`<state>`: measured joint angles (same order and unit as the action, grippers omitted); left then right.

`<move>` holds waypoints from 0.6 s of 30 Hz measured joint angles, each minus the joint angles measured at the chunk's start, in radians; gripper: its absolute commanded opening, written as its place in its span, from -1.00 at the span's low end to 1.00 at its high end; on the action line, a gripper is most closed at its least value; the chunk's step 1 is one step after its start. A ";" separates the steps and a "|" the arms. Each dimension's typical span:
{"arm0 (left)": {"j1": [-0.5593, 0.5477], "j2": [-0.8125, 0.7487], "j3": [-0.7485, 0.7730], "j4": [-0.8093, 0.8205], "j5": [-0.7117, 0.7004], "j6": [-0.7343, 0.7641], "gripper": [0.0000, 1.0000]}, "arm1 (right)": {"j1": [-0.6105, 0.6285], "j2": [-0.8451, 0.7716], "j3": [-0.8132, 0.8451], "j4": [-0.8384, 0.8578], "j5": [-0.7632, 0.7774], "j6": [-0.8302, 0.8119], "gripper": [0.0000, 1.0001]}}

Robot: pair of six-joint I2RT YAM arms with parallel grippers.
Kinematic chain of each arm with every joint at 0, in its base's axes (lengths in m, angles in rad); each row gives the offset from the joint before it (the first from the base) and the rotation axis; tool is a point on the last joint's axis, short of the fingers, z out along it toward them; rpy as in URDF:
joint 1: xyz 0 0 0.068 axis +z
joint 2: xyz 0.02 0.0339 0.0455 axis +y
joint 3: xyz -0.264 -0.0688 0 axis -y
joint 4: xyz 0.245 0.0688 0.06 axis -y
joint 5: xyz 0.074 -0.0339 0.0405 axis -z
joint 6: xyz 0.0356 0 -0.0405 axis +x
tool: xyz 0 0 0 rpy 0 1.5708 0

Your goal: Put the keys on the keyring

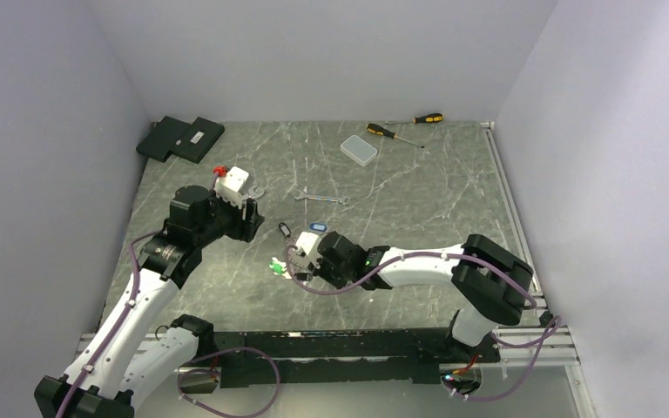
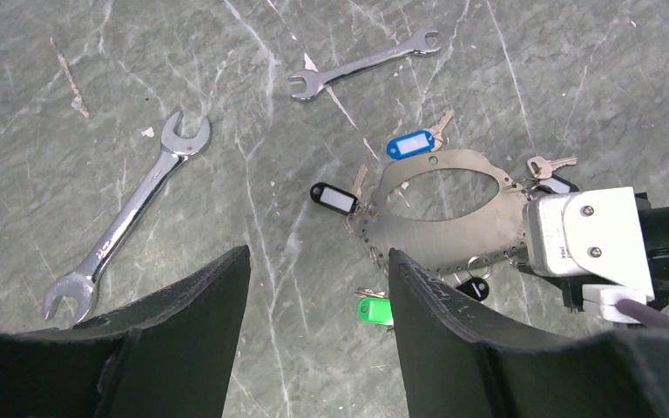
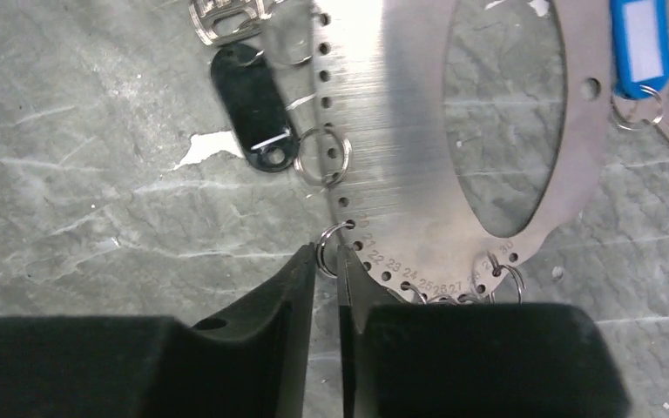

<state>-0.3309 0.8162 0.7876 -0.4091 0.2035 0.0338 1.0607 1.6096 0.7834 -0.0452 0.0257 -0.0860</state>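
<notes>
The keyring [image 2: 435, 231] is a flat pale metal loop with numbered holes along its rim, lying on the table; it also shows in the right wrist view [image 3: 401, 131]. Keys with a blue tag [image 2: 409, 144], a black tag [image 2: 333, 198] and a green tag [image 2: 375, 310] lie round it. My right gripper [image 3: 327, 261] is shut on a small split ring [image 3: 331, 242] hooked in the loop's rim. My left gripper [image 2: 318, 261] is open and empty, above the table left of the loop. In the top view the right gripper [image 1: 294, 261] is by the green tag [image 1: 274, 266].
Two silver spanners [image 2: 131, 218] [image 2: 361, 65] lie left of and beyond the keys. A clear plastic box [image 1: 359, 150] and two screwdrivers [image 1: 394, 133] lie at the back. Black flat items [image 1: 181, 138] sit at the back left corner.
</notes>
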 measured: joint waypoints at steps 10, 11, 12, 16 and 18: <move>0.000 0.000 0.000 0.000 0.000 0.000 0.29 | 0.014 -0.001 -0.004 0.000 0.026 -0.004 -1.00; 0.000 0.000 0.000 0.000 0.000 0.000 0.29 | 0.014 -0.010 -0.007 -0.010 0.025 -0.004 -1.00; 0.000 0.000 0.000 0.000 0.000 0.000 0.29 | 0.014 -0.022 -0.010 -0.019 0.023 -0.004 -1.00; 0.000 0.000 0.000 0.000 0.000 0.000 0.29 | 0.010 -0.095 -0.018 -0.042 0.007 -0.004 -1.00; 0.000 0.000 0.000 0.000 0.000 0.000 0.28 | 0.002 -0.142 -0.018 -0.045 -0.021 -0.003 -1.00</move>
<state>-0.3309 0.8162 0.7876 -0.4095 0.2035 0.0338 1.0630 1.4677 0.7654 -0.0898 0.0044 -0.0891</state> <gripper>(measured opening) 0.643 0.013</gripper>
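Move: The split ring through hole 20 of the steel keyring plate is right between my right fingertips, practically at the hand point. The plate's middle lies about 5 cm ahead and 2 cm left. The black tag sits some 3 cm left, level with me, the green tag about 9 cm left and 2 ahead, and the blue tag roughly 10 cm straight ahead. From my left hand the ring is about 14 cm right, 8 cm back and 20 cm below. I shut my right fingertips on the little split ring at the plate's near edge, staying practically in place as they close from about a quarter open. With the ring pinched I lift nearly straight up by about 4 cm, slowly at first and then faster, hardly turning the wrist. ##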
